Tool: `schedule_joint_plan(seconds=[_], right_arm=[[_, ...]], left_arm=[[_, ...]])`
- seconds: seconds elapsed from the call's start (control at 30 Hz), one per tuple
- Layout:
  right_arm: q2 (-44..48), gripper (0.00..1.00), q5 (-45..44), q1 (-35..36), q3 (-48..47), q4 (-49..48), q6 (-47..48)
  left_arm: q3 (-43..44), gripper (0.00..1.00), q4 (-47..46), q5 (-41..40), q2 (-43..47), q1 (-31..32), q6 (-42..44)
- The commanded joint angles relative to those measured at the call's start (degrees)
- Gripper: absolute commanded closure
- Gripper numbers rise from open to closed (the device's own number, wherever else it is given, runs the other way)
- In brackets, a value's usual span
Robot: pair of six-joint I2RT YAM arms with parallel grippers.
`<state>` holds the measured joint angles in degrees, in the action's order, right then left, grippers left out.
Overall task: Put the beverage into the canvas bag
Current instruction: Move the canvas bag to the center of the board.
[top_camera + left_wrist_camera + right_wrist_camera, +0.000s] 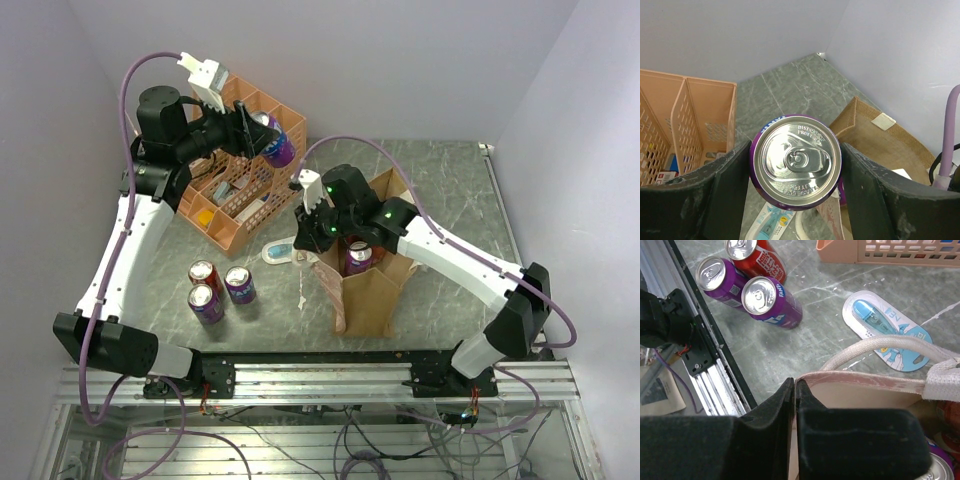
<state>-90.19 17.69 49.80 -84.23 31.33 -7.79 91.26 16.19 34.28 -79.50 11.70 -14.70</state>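
My left gripper (266, 136) is shut on a purple beverage can (279, 141), held in the air over the orange organiser. In the left wrist view the can's silver top (797, 160) sits between both black fingers (727, 182). The tan canvas bag (375, 285) stands upright at the table's middle, below and to the right of the can, with another purple can (358, 257) inside it. My right gripper (794, 382) is shut on the bag's pinkish left rim (865, 384), next to a white strap handle (880, 346).
An orange mesh organiser (240, 185) stands at the back left. Two purple cans (772, 302) (720, 277) and a red one (755, 255) stand near the front left. A blue blister pack (887, 330) lies left of the bag. The metal rail (330, 380) runs along the front edge.
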Motion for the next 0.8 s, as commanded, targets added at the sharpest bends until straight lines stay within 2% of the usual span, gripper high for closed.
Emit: schedule_joint_plan(seconds=[0.0, 0.23, 0.3, 0.33, 0.57, 0.77], right_arm=[[2.91, 0.91, 1.80, 1.09, -2.40, -3.68, 2.16], [7.15, 0.53, -2.28, 1.08, -1.16, -1.92, 6.05], [8.55, 0.39, -3.42, 1.04, -1.00, -1.38, 7.26], [9.22, 0.35, -4.02, 0.95, -1.09, -0.82, 7.93], [16.16, 0.28, -9.81, -1.39, -1.14, 4.22, 13.66], [22.36, 0.28, -12.19, -11.24, 1.68, 3.43, 13.94]], left_arm=[[1.89, 0.93, -4.20, -0.30, 2.43, -0.54, 1.10], [3.29, 0.93, -5.18, 1.23, 1.02, -0.54, 0.33], [3.83, 0.93, -5.50, 1.31, 0.39, -0.54, 0.11], [4.16, 0.93, -5.74, 1.58, 0.10, -0.59, 0.02], [7.23, 0.93, -6.16, 4.74, -2.42, 1.86, 2.39], [11.07, 0.93, -2.87, 6.82, -5.26, 8.27, 8.22]])
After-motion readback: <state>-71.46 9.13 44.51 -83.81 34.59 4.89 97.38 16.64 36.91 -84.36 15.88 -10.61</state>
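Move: The right hand is pinching the canvas bag's left rim. The bag's middle lies about 14 cm to its right, 1 cm ahead and 11 cm below, with a purple can inside some 12 cm right and 2 cm ahead; outside, a blue card lies 4 cm left and 6 cm ahead on the table. From the left hand, which holds a purple can up high, the bag is roughly 20 cm right, 12 cm back and 30 cm lower; the beige rack stands about 10 cm left and 7 cm ahead. The right hand lets go of the bag's left rim, its fingers spreading wide, then lifts about 11 cm and swings some 9 cm right over the open bag, the wrist tilting some 20 degrees so the fingertips swing forward. The left hand keeps its grip on the purple can, staying put before it starts rightward, about 3.5 cm towards the bag. ##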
